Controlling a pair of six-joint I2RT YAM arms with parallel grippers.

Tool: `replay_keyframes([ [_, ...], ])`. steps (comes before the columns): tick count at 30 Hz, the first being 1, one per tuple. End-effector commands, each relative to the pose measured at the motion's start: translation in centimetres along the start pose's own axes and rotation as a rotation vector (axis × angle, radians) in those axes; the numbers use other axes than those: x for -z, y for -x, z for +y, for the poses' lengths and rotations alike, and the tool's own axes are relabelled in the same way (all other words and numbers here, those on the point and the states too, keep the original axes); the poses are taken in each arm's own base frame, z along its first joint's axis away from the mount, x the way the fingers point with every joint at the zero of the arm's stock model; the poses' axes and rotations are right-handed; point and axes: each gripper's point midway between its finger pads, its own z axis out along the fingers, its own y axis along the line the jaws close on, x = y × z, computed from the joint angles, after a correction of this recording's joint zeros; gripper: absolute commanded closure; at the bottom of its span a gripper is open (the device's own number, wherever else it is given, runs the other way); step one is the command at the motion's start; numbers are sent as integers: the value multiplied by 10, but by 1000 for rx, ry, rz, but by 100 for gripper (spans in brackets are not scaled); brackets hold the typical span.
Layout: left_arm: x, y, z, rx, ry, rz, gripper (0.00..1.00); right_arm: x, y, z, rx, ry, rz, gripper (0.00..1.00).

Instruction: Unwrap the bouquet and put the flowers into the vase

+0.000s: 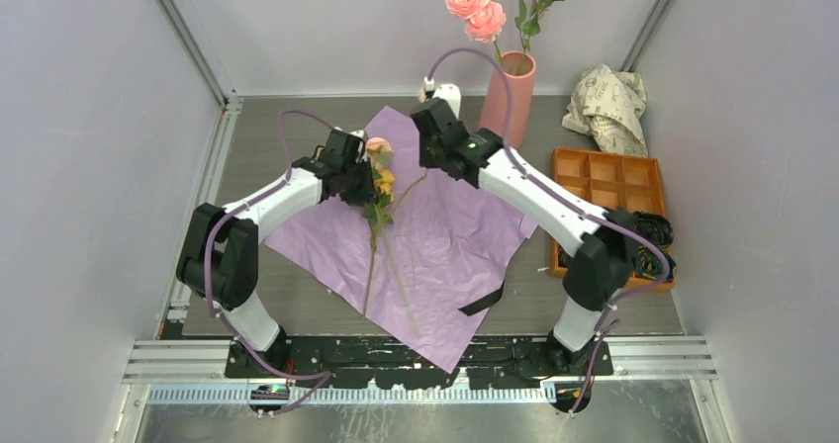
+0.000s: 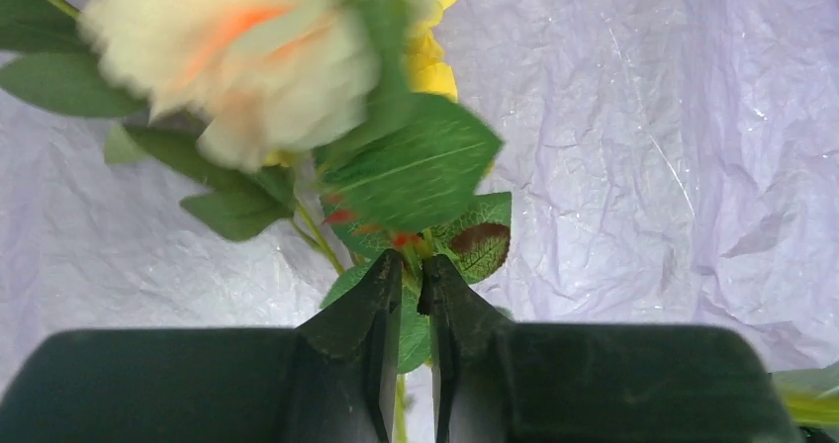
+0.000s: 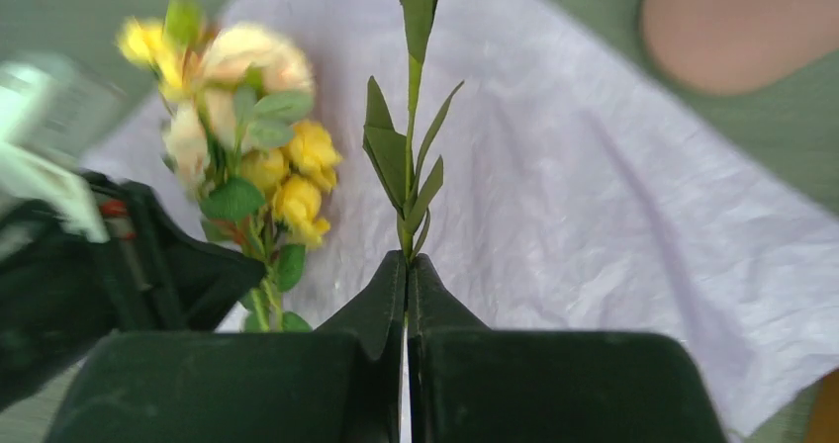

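The bouquet's lilac paper [image 1: 455,255] lies spread flat on the table, its black ribbon [image 1: 482,300] near the front right edge. A cream and yellow flower [image 1: 379,161] [image 2: 237,57] [image 3: 247,136] is lifted at its head, its long stem trailing on the paper. My left gripper [image 1: 368,178] [image 2: 416,265] stands open by a narrow gap with that stem between its fingers. My right gripper [image 1: 427,164] [image 3: 406,260] is shut on a thin green leafy stem [image 3: 409,156]. The salmon-pink vase [image 1: 508,102] [image 3: 737,28] stands behind, holding pink and cream flowers [image 1: 475,8].
Crumpled cream printed paper [image 1: 605,97] lies at the back right. An orange compartment tray [image 1: 608,181] sits right of the lilac paper, beside the right arm. The white camera mount on my right wrist is left of the vase. Grey walls close in both sides.
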Motion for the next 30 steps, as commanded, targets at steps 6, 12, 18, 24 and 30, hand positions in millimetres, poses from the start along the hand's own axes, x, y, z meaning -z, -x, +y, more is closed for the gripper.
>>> replay_keyframes([
  [6,7,19,-20,19,-87,-48,82,131,153,-45,-44,-105,-506,99],
  [12,19,24,-25,14,-108,-72,81,194,220,-63,-90,-163,-755,99],
  [18,29,24,-26,17,-118,-87,81,233,269,-83,-100,-285,-952,99],
  [24,41,26,-28,16,-124,-108,80,261,314,-107,-135,-376,-1109,99],
  [30,56,30,-30,14,-132,-138,80,283,352,-142,-165,-484,-1215,99],
])
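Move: In the right hand, the held flower's stem has the vase some 13 cm ahead and 14 cm to its right, the vase's middle about 6 cm lower; the crumpled bag stands 21 cm to the right of the vase and 5 cm farther out. The remaining flowers' heads lie 5 cm ahead, 11 cm left and 16 cm below this hand. From the left hand those heads are about 6 cm ahead and 5 cm down, their leafy stems nearly straight below. Lifting steeply by nearly 40 cm, the right hand keeps its pinch on the single stem and swings about 15 cm to the right with a little forward drift, ending high up and just short of the vase, while the wrist tips up some 60 degrees and turns clockwise. The left hand, fingers already slightly parted, edges right, then rises a few centimetres off the remaining stems. ##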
